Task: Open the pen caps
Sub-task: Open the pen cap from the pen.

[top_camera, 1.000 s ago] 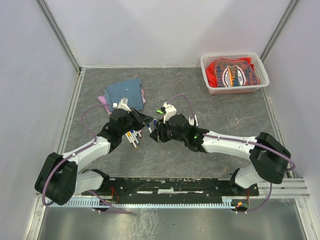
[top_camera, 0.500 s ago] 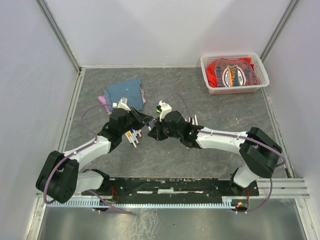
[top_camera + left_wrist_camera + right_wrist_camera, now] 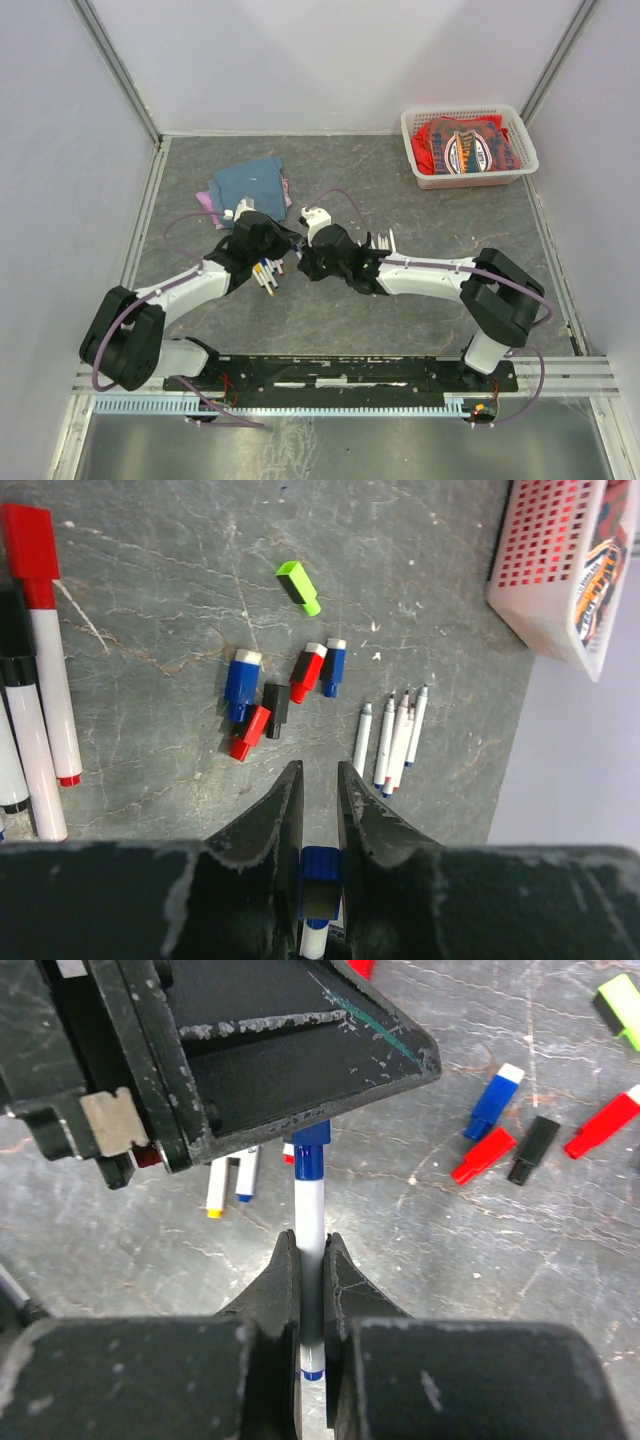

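Observation:
A blue pen cap point(image 3: 320, 865) sits deep between the jaws of my left gripper point(image 3: 319, 775), which is shut on it. The white barrel point(image 3: 312, 1220) of that same pen runs into my right gripper point(image 3: 311, 1240), shut around it. In the top view the two grippers meet tip to tip, left gripper point(image 3: 285, 243) and right gripper point(image 3: 303, 262). The cap point(image 3: 311, 1155) still sits on the barrel. Loose caps lie on the table: green point(image 3: 299, 587), blue point(image 3: 242, 680), red point(image 3: 308, 670), black point(image 3: 275, 710).
Several uncapped white pens point(image 3: 395, 735) lie beside the loose caps. Capped pens, one with a red cap point(image 3: 40, 630), lie under the left arm. A folded blue cloth point(image 3: 250, 185) is at the back left, a white basket point(image 3: 467, 146) with red fabric at the back right.
My right gripper has moved left to meet the left gripper and has shut on the pen's barrel. The left gripper has kept its hold on the blue cap.

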Tool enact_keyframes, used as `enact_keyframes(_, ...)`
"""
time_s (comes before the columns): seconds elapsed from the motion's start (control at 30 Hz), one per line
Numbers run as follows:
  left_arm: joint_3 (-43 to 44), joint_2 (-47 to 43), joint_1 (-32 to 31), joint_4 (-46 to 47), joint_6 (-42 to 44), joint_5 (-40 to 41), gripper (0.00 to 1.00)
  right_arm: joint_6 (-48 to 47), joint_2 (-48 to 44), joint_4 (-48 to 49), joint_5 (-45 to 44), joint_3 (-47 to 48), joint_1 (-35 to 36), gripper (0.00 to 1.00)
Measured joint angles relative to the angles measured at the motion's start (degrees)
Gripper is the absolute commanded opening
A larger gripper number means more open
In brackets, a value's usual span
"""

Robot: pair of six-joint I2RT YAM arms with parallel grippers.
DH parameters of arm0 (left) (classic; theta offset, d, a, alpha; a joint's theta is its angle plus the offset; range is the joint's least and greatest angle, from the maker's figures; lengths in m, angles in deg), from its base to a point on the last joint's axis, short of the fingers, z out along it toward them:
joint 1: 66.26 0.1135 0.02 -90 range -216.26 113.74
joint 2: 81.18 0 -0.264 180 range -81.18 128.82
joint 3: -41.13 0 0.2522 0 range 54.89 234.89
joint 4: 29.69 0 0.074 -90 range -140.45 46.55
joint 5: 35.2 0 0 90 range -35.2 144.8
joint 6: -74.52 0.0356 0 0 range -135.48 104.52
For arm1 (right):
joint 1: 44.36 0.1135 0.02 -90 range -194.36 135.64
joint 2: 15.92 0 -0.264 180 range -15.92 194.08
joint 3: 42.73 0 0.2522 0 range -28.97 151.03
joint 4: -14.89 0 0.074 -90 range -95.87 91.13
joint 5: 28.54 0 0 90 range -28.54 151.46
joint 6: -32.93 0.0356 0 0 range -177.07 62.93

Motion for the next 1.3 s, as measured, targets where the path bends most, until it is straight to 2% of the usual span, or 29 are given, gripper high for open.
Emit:
enact_keyframes(0.3, 4.4, 4.8, -3.1, -3.9, -1.5, 5.9, 0.03, -4.0, 1.2, -0.9, -7.6, 0.0, 1.4, 0.01)
enact_keyframes(0.5, 4.3, 4.9, -3.6, -2.8, -1.4, 7.2, 0.03, -4.2, 0.9, 0.2, -8.2, -0.7, 1.5, 0.01)
enact_keyframes(0.63, 2.4, 4.9, -3.6, 3.0, 0.4, 3.6, 0.03, -2.2, -2.1, 3.9, -5.4, -4.8, 0.2, 0.01)
enact_keyframes(0.77, -1.4, 5.0, -3.2, 14.3, 1.5, -1.2, 0.03, 3.1, -6.6, 10.6, 3.0, -11.6, -3.1, 0.01)
enact_keyframes(0.9, -2.4, 8.1, 0.7, 24.4, 1.6, -5.2, 0.03, 7.7, -8.3, 15.9, 8.9, -17.1, -6.9, 0.01)
enact_keyframes(1.03, -2.7, 10.0, 1.9, 29.0, 1.6, -8.1, 0.03, 11.6, -8.3, 21.0, 13.2, -20.2, -10.1, 0.01)
enact_keyframes(1.13, -2.3, 10.0, 1.7, 28.7, 2.7, -8.8, 0.03, 12.0, -8.4, 21.5, 13.5, -20.2, -10.2, 0.01)
enact_keyframes(1.3, 3.5, 10.0, 0.5, 16.8, 8.3, -4.7, 0.03, 10.0, -10.5, 14.0, 7.6, -19.2, -10.1, 0.01)
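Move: The left fingers already grip the pen's blue cap; the right hand's hold on the barrel is about 5 cm back and 1 cm right, almost level. The cap therefore lies about 5 cm ahead and 1 cm left of the right hand. On the table some 7 cm below, a loose blue cap lies about 7 cm ahead and 2 cm right of the right hand, a red one 4 cm ahead and 3 cm right. Gripping throughout, the left pulls the cap forward-right, off the barrel, which the right draws about 7 cm right. ##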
